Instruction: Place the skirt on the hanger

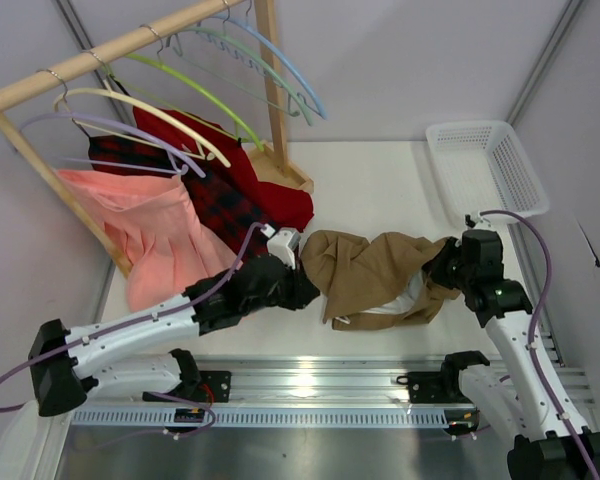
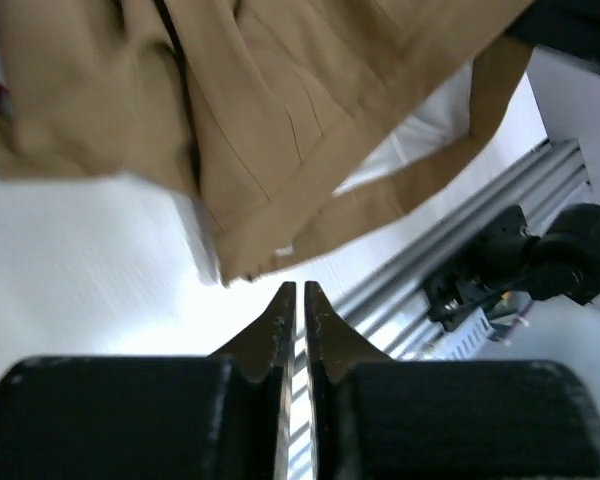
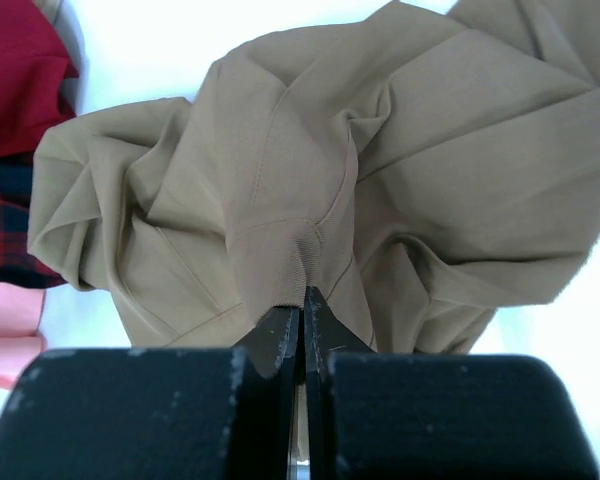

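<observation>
The tan skirt point(image 1: 365, 265) lies crumpled on the white table between my two arms, its white lining showing at the near edge. My right gripper point(image 1: 442, 266) is shut on a fold of the skirt's point(image 3: 380, 150) band, pinched at its tips point(image 3: 302, 295). My left gripper point(image 1: 310, 290) sits at the skirt's left edge. In the left wrist view its jaws point(image 2: 300, 288) stand a sliver apart with nothing between them, and the skirt's hem point(image 2: 280, 120) hangs just beyond the tips. The pale sage-green hanger point(image 1: 242, 47) hangs on the rack at the back left.
A wooden rack point(image 1: 100, 55) at the back left carries several coloured hangers, a salmon-pink skirt point(image 1: 145, 235), a red-and-black plaid skirt point(image 1: 220, 200) and a red garment point(image 1: 265, 185). A white mesh basket point(image 1: 485, 165) stands at the back right. A metal rail point(image 1: 310, 380) runs along the near edge.
</observation>
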Available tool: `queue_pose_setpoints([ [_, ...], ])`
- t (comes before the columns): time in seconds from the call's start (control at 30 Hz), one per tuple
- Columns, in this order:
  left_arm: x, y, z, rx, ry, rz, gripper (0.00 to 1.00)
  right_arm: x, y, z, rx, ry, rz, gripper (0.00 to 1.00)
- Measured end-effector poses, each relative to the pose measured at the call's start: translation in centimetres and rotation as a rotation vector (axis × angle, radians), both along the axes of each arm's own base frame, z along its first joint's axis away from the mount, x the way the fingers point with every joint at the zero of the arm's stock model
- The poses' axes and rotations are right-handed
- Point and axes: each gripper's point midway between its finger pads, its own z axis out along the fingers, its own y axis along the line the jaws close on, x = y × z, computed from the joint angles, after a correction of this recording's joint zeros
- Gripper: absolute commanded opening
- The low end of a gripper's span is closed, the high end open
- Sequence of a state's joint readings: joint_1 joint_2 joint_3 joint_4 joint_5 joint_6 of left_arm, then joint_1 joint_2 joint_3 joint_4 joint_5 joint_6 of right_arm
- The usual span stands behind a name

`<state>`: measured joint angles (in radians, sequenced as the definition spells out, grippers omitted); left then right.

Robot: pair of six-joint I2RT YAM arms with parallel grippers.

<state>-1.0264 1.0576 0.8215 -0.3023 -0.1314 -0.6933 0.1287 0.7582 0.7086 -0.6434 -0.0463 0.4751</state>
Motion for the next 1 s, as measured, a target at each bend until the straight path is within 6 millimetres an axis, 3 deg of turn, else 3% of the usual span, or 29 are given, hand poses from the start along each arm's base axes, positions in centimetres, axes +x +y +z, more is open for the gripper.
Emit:
queue_pose_setpoints([
  [0.17,-1.7,-1.4,-3.3,-0.078,0.141,0.129,0.42,1.1,0.7,0.1,0.025,-0.033,0.026,0.00],
  [0.3,-2.9,-3.0,-5.6,-0.069,0.199,0.199,0.54,1.9,1.1,0.0,0.036,-0.058,0.038,0.00],
  [0.53,-4.0,-7.5,-7.8,-0.041,0.266,0.309,0.49,3.1,1.2,0.6,0.034,-0.113,0.048,0.00],
  [0.8,-3.7,-6.5,-12.7,0.047,0.358,0.528,0.49,3.2,1.4,1.6,0.034,-0.157,0.069,0.00],
  [1.0,-3.1,-8.1,-11.9,0.044,0.370,0.607,0.51,3.2,1.7,1.9,0.045,-0.168,0.083,0.00],
])
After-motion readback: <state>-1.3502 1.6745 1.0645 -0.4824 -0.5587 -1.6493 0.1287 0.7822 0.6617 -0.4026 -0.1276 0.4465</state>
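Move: The loose near-left corner of the brown skirt's waistband lies about 7 cm to the left hand's right, 3 cm back and 16 cm below. The skirt's middle is roughly 18 cm right and 9 cm ahead, and the plaid shirt's some 22 cm ahead and 17 cm left, both well below. From the right hand, which already holds the waistband's other end, that loose corner is about 25 cm left, 9 cm back and 13 cm below. Left hand sinks about 12 cm and rightward towards the loose waistband corner, turning counter-clockwise, opening; right keeps pinching. ##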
